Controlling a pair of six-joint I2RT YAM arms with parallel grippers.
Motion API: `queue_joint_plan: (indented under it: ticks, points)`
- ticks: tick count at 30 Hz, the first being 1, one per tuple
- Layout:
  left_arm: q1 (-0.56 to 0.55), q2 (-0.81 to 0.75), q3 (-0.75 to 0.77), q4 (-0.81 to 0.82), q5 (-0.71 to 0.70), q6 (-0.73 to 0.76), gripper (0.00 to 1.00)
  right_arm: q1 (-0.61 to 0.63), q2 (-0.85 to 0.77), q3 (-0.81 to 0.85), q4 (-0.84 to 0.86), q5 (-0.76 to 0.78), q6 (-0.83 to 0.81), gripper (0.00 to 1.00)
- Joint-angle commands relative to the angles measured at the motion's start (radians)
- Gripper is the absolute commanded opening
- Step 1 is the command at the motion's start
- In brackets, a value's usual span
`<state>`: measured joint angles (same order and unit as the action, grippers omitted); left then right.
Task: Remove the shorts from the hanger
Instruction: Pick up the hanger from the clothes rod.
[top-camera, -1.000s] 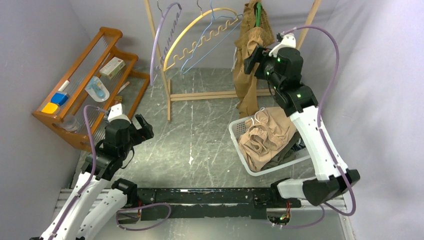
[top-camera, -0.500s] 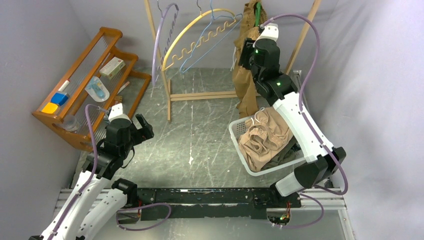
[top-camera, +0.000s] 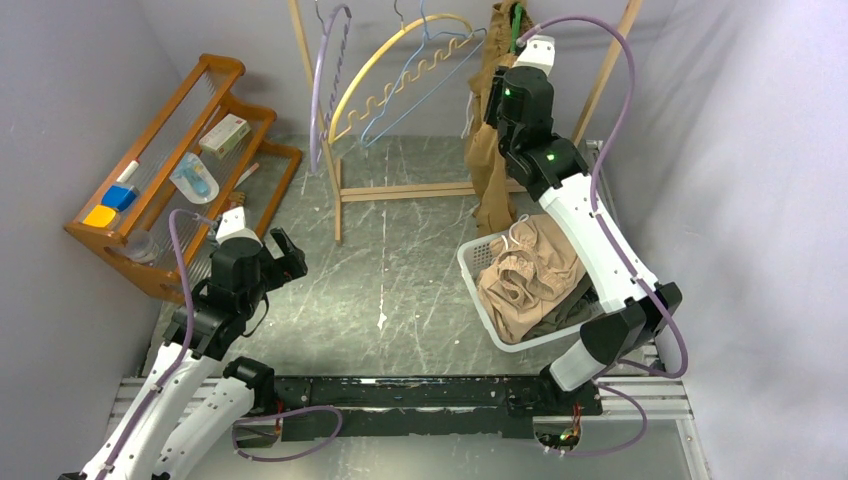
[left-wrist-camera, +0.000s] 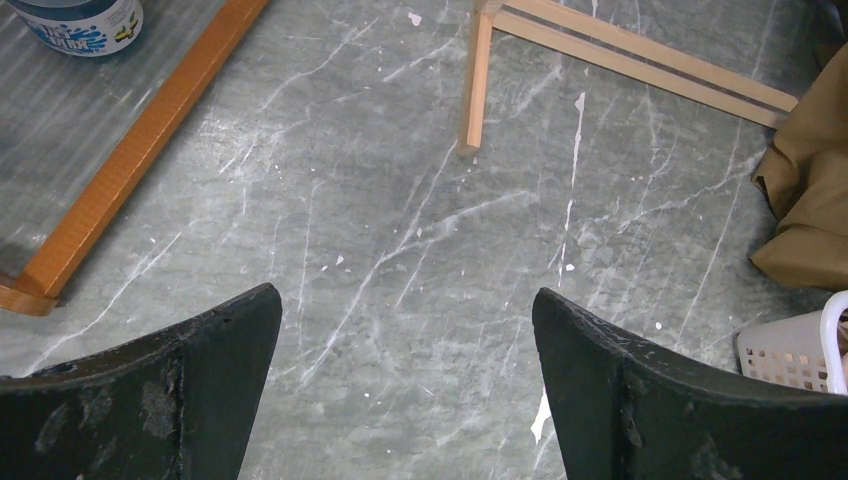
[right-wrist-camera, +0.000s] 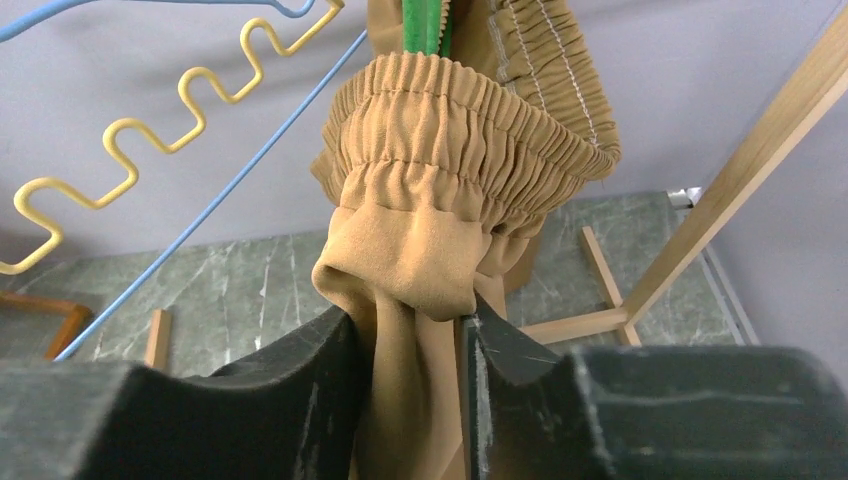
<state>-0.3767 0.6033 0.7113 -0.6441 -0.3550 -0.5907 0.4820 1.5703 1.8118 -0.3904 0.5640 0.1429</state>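
Tan-brown shorts hang from a green hanger at the right end of the wooden rack. In the right wrist view their gathered waistband bunches under the green hanger, and a fold of the cloth runs down between my fingers. My right gripper is closing on that fold, a finger on either side of the fabric. My left gripper hangs open over bare table at the left, holding nothing. Light beige shorts lie heaped in the white basket.
The wooden rack carries empty hangers: a yellow wavy one, a blue one and a purple one. An orange wooden shelf with small items stands at the left. Grey walls close in on both sides.
My right arm has shifted a little at the hanging shorts, and its jaws are closing onto the cloth. The left arm has not moved.
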Motion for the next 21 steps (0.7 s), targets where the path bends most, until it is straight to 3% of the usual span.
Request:
queue_joint_plan:
  ticks: [1,11,21]
  points:
    - [-0.002,-0.005,0.028,0.000,-0.012,0.010,1.00,0.003,0.004,0.025,0.014,-0.003,-0.022,0.32]
    - [-0.002,0.002,0.025,0.003,-0.007,0.013,1.00,0.001,-0.026,-0.019,0.114,0.010,-0.116,0.00]
    - [-0.002,0.008,0.027,0.000,-0.004,0.014,0.99,0.001,-0.084,-0.067,0.224,0.034,-0.112,0.00]
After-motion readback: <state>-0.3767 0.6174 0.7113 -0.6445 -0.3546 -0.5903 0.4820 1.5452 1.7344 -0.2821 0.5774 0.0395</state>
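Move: Just ahead of the right hand's half-open fingers, about 3 cm out and 4 cm up, is the middle of the brown shorts' gathered waist, with a fold of its cloth already between them. The green hanger shows above it, some 7 cm ahead of the hand, 1 cm right and 11 up. The blue hanger is roughly 12 cm left, 4 ahead and 5 up. From the left hand that waist lies about 25 cm ahead, 38 right and 26 up. Closing its fingers the rest of the way, the right hand pinches the fold of brown cloth just under the shorts' waistband, staying almost in place with only a half-centimetre drift to its right. The wrist rolls about 5 degrees, left side dropping, and the fingertips tip up a touch. ##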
